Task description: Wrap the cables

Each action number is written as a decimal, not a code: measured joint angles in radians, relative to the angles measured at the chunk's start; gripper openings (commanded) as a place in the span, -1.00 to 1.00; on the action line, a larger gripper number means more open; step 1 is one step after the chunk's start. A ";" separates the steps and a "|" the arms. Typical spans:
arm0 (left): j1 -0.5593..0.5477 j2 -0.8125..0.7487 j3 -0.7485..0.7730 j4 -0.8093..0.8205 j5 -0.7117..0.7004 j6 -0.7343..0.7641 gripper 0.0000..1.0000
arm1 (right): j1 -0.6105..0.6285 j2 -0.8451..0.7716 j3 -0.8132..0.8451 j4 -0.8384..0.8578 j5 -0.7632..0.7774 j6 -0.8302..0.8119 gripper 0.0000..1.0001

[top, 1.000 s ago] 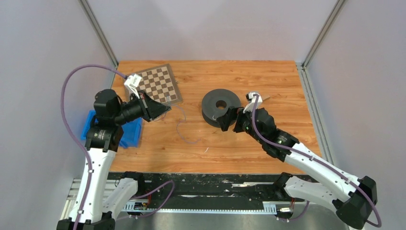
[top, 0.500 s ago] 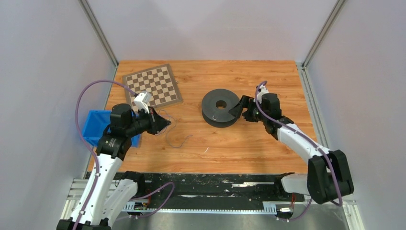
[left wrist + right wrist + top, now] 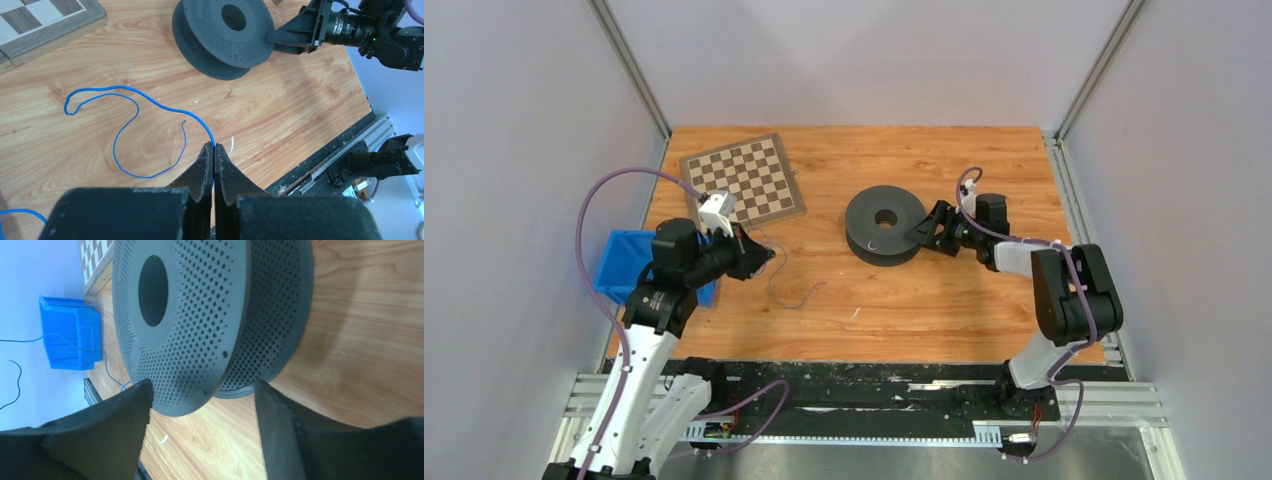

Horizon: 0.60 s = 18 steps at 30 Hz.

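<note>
The cable is a thin blue wire lying in loose curves on the wooden table, seen in the left wrist view (image 3: 122, 88) and in the top view (image 3: 796, 303). My left gripper (image 3: 214, 148) is shut on the cable, which runs out from between its tips; it also shows in the top view (image 3: 767, 256), well above the table's left side. My right gripper (image 3: 202, 385) is open and empty, its fingers just off the rim of the dark grey two-disc spool (image 3: 200, 315). In the top view it (image 3: 921, 232) is at the spool's (image 3: 864, 228) right side.
A chessboard (image 3: 744, 180) lies at the back left. A blue bin (image 3: 621, 268) stands at the left edge beside the left arm, and the cable trails towards it. The table's near edge with a black rail (image 3: 345, 150) is well away from the left gripper.
The left gripper came down and towards the near side with the cable, then held almost still. The right arm folded back, bringing its open gripper down at the spool's right side.
</note>
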 measured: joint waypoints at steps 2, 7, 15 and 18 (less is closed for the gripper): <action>0.000 -0.002 0.000 -0.003 -0.008 0.003 -1.00 | -0.005 0.059 0.002 0.053 -0.031 0.026 -0.03; 0.000 0.000 0.000 -0.017 -0.026 0.010 -1.00 | -0.015 0.122 0.022 0.143 -0.101 0.080 -0.60; 0.000 0.008 0.000 -0.029 -0.047 0.014 -1.00 | 0.007 0.005 0.087 0.043 -0.117 0.098 -1.00; 0.000 0.008 0.000 -0.029 -0.054 0.014 -1.00 | 0.063 -0.113 0.142 -0.096 0.011 0.064 -1.00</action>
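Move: The grey cable spool lies flat with its middle about 8 cm to the right hand's left, hardly 1 cm farther out and roughly 2 cm below it, so the open fingers stand at its right-hand rim. On the table, the cable's loose end is some 19 cm left and 8 cm nearer the base; the chessboard is about 34 cm left and 11 cm farther out. From the left hand, the spool lies roughly 13 cm ahead, 19 cm right and 20 cm below. Dipping about 1 cm and easing forward and left onto the spool's right-hand rim, the right hand shuts its wide-open fingers over the edge of the upper flange and pinches it. While they are still closing it turns upward, rising some 9 cm from its lowest point and drifting a little farther left, keeping the rim in its fingers. ##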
